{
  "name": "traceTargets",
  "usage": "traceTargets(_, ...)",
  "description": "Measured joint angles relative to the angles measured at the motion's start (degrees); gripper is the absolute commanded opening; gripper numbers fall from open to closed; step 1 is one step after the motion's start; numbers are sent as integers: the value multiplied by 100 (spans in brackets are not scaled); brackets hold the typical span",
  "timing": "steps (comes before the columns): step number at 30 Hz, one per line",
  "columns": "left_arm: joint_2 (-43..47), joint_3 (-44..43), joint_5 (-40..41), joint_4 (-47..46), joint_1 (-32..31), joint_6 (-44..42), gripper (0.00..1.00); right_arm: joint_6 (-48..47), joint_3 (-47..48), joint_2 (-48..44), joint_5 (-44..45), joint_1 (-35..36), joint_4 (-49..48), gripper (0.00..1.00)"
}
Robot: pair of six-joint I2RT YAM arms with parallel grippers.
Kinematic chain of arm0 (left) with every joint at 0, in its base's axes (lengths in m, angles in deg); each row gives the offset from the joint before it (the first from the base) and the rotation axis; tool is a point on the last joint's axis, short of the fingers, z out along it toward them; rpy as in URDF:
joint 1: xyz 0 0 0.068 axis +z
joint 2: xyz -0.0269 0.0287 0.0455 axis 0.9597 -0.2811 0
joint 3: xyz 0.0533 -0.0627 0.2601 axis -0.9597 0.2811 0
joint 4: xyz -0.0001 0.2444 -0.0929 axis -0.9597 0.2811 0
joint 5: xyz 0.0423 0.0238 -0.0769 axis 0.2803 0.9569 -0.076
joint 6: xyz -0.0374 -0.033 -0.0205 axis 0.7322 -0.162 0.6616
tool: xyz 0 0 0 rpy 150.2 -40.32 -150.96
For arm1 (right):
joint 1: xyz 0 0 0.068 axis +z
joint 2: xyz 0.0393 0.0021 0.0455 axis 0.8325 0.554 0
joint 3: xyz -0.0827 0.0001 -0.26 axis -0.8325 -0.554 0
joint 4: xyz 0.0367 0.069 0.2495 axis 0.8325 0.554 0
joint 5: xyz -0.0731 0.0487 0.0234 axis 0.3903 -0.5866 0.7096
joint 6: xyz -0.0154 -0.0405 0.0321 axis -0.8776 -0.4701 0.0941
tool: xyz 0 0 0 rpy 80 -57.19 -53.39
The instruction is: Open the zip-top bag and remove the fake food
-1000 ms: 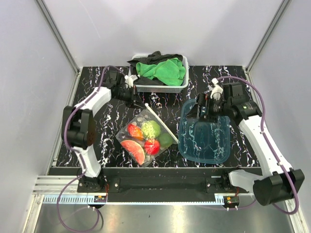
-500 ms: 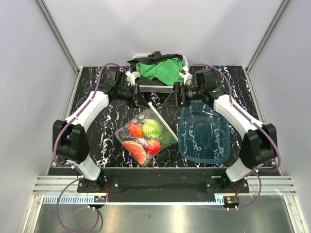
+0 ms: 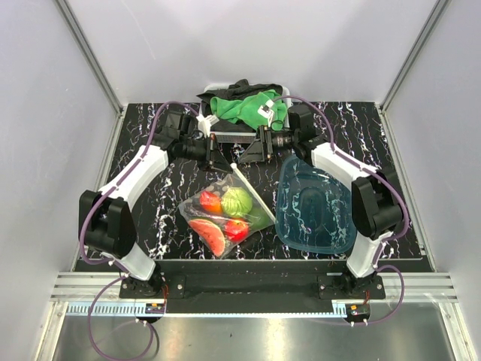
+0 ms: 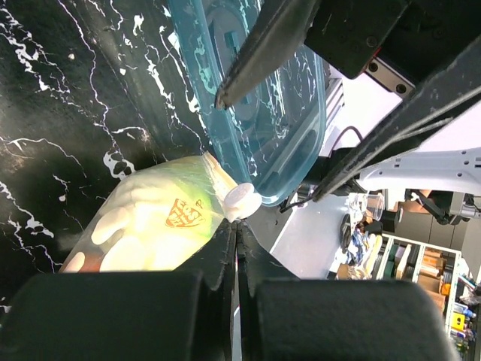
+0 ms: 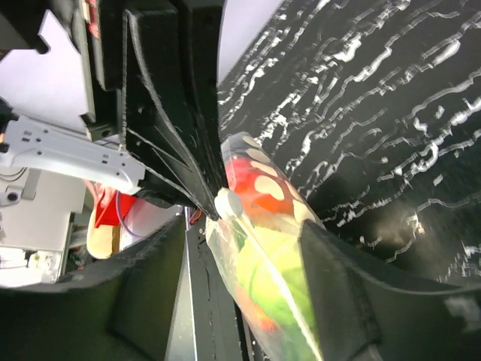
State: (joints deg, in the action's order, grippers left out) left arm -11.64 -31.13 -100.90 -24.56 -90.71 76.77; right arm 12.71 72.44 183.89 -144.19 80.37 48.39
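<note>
The zip-top bag (image 3: 225, 212) lies at the table's middle, its zip strip running along the upper right edge. Inside it is the fake food: a green leafy ball (image 3: 237, 201), a red fruit (image 3: 237, 229) and a watermelon slice (image 3: 206, 233). My left gripper (image 3: 213, 154) is shut on the bag's top corner, just beside the white slider (image 4: 242, 198). From the opposite side my right gripper (image 3: 243, 154) faces it. In the right wrist view its open jaws straddle the bag's top (image 5: 263, 256) and the slider (image 5: 228, 203), with a gap on each side.
A translucent teal tub (image 3: 316, 207) sits right of the bag, under the right arm. A grey basket (image 3: 225, 137) with a green cloth (image 3: 248, 107) stands at the back centre, right behind both grippers. Black marbled tabletop (image 3: 143, 218) lies left of the bag.
My right arm has swung left from above the teal tub to the bag's top corner, and its jaws have narrowed. The left gripper has stayed shut on the corner.
</note>
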Motion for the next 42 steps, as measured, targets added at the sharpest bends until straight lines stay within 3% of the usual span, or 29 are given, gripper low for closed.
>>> traceTargets(12, 107, 44, 0, 4, 0, -2, 0, 647, 107, 455, -446, 240, -1054, 42)
traceTargets(20, 107, 44, 0, 4, 0, 0, 0, 1051, 76, 505, -553, 258, -1556, 40)
traceTargets(28, 105, 44, 0, 7, 0, 0, 0, 1137, -111, 505, -664, 260, -1676, 45)
traceTargets(33, 105, 44, 0, 4, 0, 0, 0, 1143, -186, 505, -675, 267, -1694, 39)
traceTargets(35, 105, 44, 2, 4, 0, -2, 0, 1147, -188, 505, -675, 273, -1692, 33)
traceTargets(38, 105, 44, 0, 7, 0, -2, 0, 1137, -190, 505, -678, 297, -1696, 14)
traceTargets(39, 105, 44, 0, 7, 0, 0, 0, 1137, -190, 505, -673, 299, -1690, 0)
traceTargets(40, 105, 44, -4, 13, 0, -2, 0, 1126, -190, 505, -664, 304, -1683, 0)
traceTargets(42, 105, 44, -4, 22, 2, -9, 15, 1099, -190, 505, -634, 304, -1628, 0)
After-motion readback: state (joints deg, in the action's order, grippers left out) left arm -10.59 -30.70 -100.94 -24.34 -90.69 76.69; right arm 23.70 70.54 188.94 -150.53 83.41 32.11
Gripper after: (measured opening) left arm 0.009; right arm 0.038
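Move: The white end of the bag's zipper, held up just in front of the shut left fingertips, lies about 3 cm to the right gripper's left and 2 cm back, at its height. The green cabbage in the bag lies some 13 cm back and 2 cm left of the right gripper; the orange carrot 13 cm back and 10 cm left; both about 6 cm lower. From the left gripper the zipper end is about 2 cm right, level fore and aft. Bring the right gripper about 3 cm left to the white zipper end, narrowing its half-open fingers on the way and turning slightly counter-clockwise, then ease it back some 2 cm towards you. Pause, then shut the fingers and pinch the zipper end right beside the left fingertips. Hold the left gripper still, keeping its shut grip on the bag's corner. ##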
